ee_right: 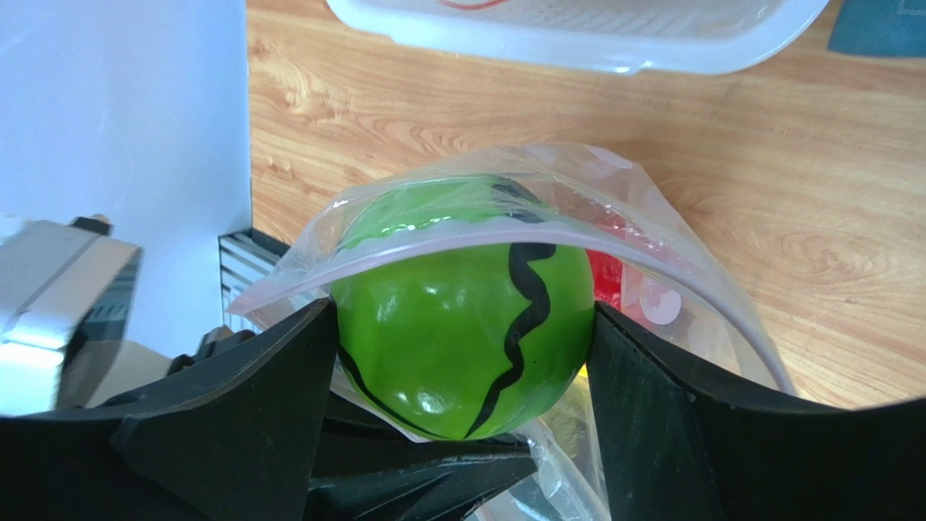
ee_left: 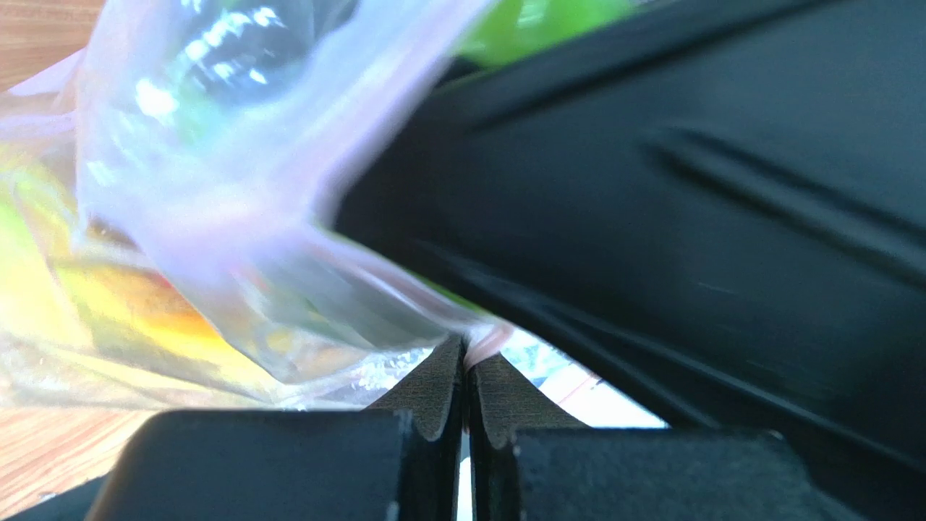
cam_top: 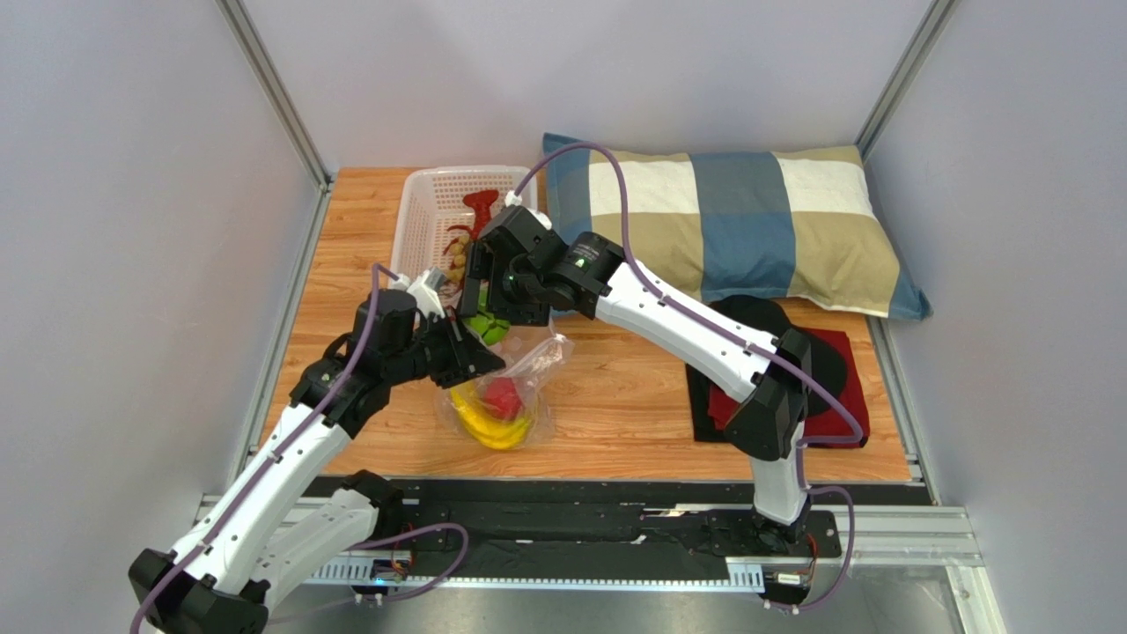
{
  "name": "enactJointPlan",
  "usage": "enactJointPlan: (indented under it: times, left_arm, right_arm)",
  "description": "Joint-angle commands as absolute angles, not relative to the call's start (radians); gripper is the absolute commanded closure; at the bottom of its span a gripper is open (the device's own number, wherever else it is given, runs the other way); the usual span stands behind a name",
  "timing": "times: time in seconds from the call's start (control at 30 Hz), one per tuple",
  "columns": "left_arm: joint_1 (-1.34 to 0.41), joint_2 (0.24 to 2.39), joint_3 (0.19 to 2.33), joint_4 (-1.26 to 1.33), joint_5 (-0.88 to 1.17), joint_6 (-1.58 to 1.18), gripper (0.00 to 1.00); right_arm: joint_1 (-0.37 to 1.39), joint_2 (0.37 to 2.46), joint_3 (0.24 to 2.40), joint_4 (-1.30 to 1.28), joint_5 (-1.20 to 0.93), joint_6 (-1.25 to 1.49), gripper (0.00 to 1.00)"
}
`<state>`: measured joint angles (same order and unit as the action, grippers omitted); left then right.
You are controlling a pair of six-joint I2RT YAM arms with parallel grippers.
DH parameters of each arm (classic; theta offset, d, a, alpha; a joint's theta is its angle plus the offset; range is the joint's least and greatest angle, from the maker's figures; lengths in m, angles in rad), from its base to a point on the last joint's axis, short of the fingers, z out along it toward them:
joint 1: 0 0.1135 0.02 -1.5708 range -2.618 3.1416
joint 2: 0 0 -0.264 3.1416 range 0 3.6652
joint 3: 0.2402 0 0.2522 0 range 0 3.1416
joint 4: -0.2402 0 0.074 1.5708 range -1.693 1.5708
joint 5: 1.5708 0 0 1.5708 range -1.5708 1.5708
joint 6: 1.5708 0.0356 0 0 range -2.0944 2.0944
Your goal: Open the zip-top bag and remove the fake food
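Note:
The zip-top bag (cam_top: pixel 523 383) lies on the wooden table with its mouth lifted toward the arms. My left gripper (ee_left: pixel 467 353) is shut on the bag's pinkish edge (ee_left: pixel 495 337). My right gripper (ee_right: pixel 462 326) is shut on the green striped ball (ee_right: pixel 467 315), with a finger (ee_right: pixel 283 380) pressed on each side. The ball sits at the bag's mouth, and the zip strip (ee_right: pixel 652 266) arches over its top. Inside the bag are a yellow banana bunch (cam_top: pixel 487 425) and a red round fruit (cam_top: pixel 501 395). From above, the ball (cam_top: pixel 484 328) shows below the right gripper (cam_top: pixel 490 315), next to the left gripper (cam_top: pixel 466 346).
A white mesh basket (cam_top: pixel 421 211) with red and yellow toys stands at the back left, just beyond the grippers. A checked pillow (cam_top: pixel 741 218) fills the back right. A black and red cloth (cam_top: pixel 834 390) lies under the right arm.

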<state>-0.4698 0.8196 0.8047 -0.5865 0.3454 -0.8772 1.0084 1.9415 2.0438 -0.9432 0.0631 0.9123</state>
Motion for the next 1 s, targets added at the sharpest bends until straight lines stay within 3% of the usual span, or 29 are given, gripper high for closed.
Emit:
enactJointPlan:
  times: [0.0,0.23,0.37,0.5,0.97]
  left_arm:
    - [-0.479,0.835,0.831,-0.508,0.379,-0.881,1.0]
    - [-0.472,0.715,0.773,-0.747,0.16,-0.853,1.0]
    - [-0.45,0.692,0.775,-0.791,0.118,-0.839,1.0]
    - [-0.445,0.718,0.793,-0.781,0.124,-0.821,1.0]
    - [-0.445,0.692,0.808,-0.81,0.173,-0.762,1.0]
  right_arm:
    - [1.063,1.913,2.132,-0.897,-0.02,0.925,1.0]
    - [1.055,1.735,2.007,-0.985,-0.018,0.691,1.0]
    - [1.048,1.579,1.847,-0.893,-0.002,0.585,1.0]
    - [0.983,1.555,1.85,-0.833,0.038,0.574,1.0]
    - [0.756,2.181,2.255,-0.637,-0.094,0.457,1.0]
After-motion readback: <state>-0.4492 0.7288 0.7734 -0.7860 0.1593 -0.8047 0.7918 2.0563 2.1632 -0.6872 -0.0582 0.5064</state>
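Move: The right hand already grips the watermelon, still partly inside the bag mouth. The middle of the basket lies some 24 cm ahead of this hand, 5 cm left and 17 cm below. In it, the brown bunch is about 21 cm ahead and 7 cm left, the lobster roughly 26 cm ahead and 3 cm left. The left hand pinches the bag rim: the watermelon is about 7 cm ahead of it, 3 cm left and 2 cm higher, the banana 4 cm left and 15 cm below. Keeping its grip on the watermelon, the right hand draws it out of the bag mouth, rising about 10 cm while swinging back and right, then sweeps forward and a little left over the basket, sinking as it goes, with its fingers tipping up some 20 degrees. The left hand, still pinching the rim, shifts left and down, rolling slightly. ##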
